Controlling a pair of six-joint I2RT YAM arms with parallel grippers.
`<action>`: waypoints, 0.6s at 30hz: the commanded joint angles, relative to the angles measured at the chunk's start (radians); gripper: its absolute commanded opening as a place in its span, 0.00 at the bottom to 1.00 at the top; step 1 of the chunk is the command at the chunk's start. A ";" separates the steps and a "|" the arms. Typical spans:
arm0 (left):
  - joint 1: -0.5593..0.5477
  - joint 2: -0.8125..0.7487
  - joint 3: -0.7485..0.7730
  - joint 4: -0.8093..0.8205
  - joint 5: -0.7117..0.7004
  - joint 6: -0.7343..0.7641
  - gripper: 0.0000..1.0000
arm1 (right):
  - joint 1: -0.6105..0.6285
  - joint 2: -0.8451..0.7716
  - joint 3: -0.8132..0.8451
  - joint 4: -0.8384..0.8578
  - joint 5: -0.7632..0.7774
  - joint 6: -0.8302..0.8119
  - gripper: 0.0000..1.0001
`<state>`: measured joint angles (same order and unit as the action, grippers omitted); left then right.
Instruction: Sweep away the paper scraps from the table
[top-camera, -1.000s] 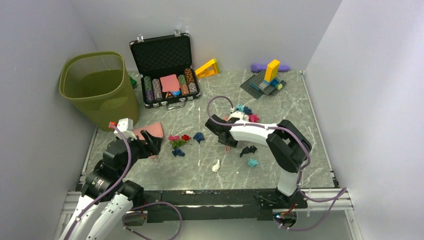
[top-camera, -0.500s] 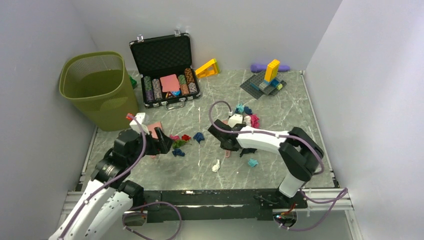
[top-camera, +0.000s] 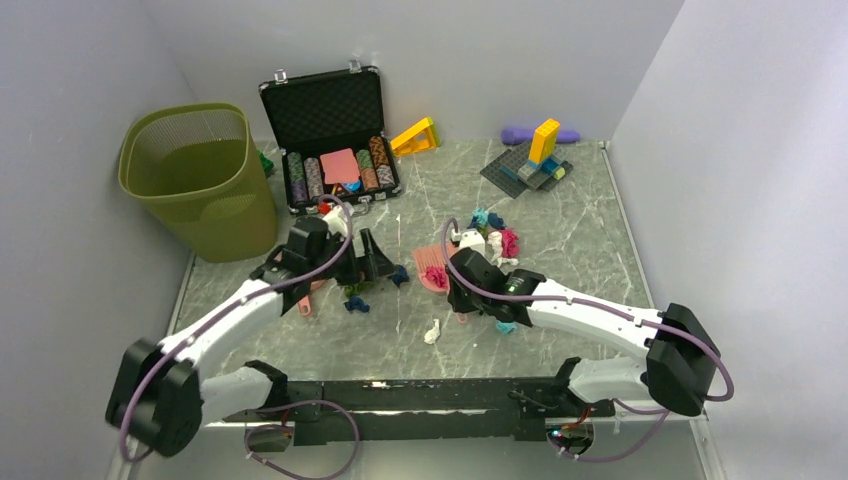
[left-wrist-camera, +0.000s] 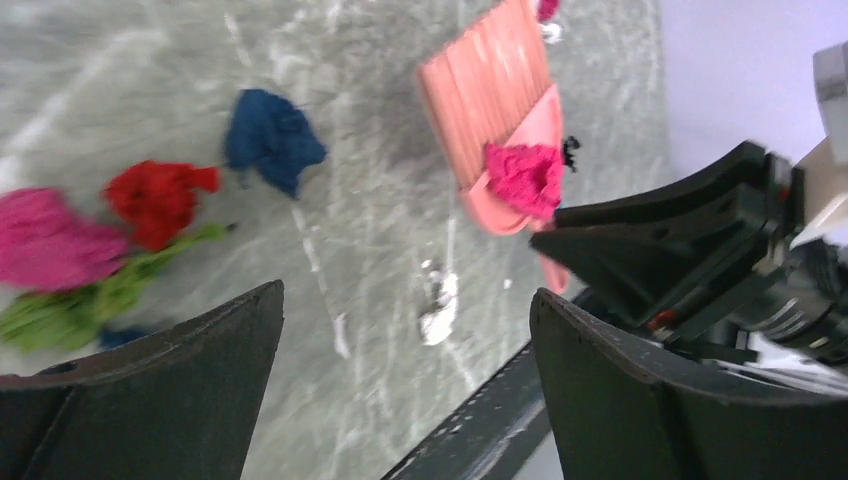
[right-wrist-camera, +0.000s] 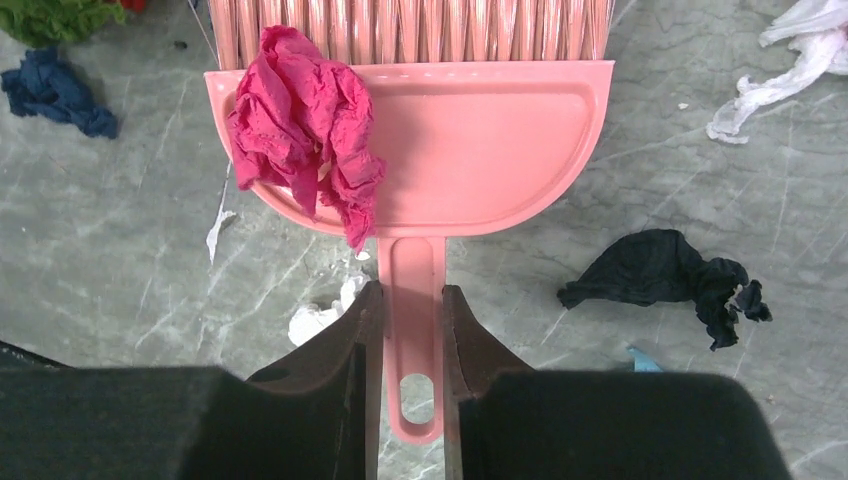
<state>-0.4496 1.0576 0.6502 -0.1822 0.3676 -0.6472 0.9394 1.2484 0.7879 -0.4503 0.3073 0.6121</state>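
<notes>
My right gripper (right-wrist-camera: 412, 295) is shut on the handle of a pink hand brush (right-wrist-camera: 450, 150), seen mid-table from above (top-camera: 430, 265). A pink paper scrap (right-wrist-camera: 305, 130) lies on the brush's back. A black scrap (right-wrist-camera: 660, 275) and a white one (right-wrist-camera: 790, 60) lie to its right. My left gripper (left-wrist-camera: 405, 295) is open and empty, just left of the brush (top-camera: 372, 255). Under it lie blue (left-wrist-camera: 272, 140), red (left-wrist-camera: 155, 200), pink (left-wrist-camera: 50, 245), green (left-wrist-camera: 70, 295) and white (left-wrist-camera: 438, 310) scraps on the table (top-camera: 580, 240). More scraps (top-camera: 495, 235) cluster behind the right arm.
A green bin (top-camera: 195, 175) stands at the back left. An open black case of poker chips (top-camera: 330, 140) is beside it. A pink dustpan (top-camera: 305, 298) shows under the left arm. A baseplate with blocks (top-camera: 535, 160) and a yellow wedge (top-camera: 415, 135) are at the back.
My left arm has reached forward and to the right, from beside the dustpan to over the scraps. My right arm has stretched out and its gripper and brush have shifted nearer.
</notes>
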 joint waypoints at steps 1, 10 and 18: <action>-0.004 0.172 -0.023 0.410 0.225 -0.231 0.97 | 0.003 -0.025 -0.010 0.077 -0.047 -0.074 0.13; -0.022 0.454 0.055 0.613 0.271 -0.385 0.89 | 0.006 -0.030 -0.021 0.107 -0.071 -0.085 0.13; -0.036 0.566 0.078 0.710 0.278 -0.459 0.51 | 0.009 -0.054 -0.041 0.154 -0.137 -0.103 0.13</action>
<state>-0.4778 1.5829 0.7040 0.3737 0.6067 -1.0359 0.9417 1.2407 0.7643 -0.3744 0.2230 0.5388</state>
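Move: The left hand, open and empty, has the bristle end of the raised brush about 11 cm to its right, 3 cm ahead and a few centimetres lower. The pink scrap on the brush head lies some 11 cm right and 1 cm back; the navy scrap, on the table, is 4 cm right, level, and 14 cm down. The right hand pinches the brush handle, the bristles roughly 8 cm ahead, 5 cm left and 4 cm above it. The left hand reaches about 8 cm right and 4 cm forward towards the brush, sinking some 3 cm before levelling off, while its wrist rolls roughly 25 degrees counter-clockwise as seen from behind the hand and its wide-open fingers begin to close around the near end of the bristles, contact not being clear. The right hand keeps its pinch on the handle and holds the brush up to it, easing a little left and turning slightly counter-clockwise. ##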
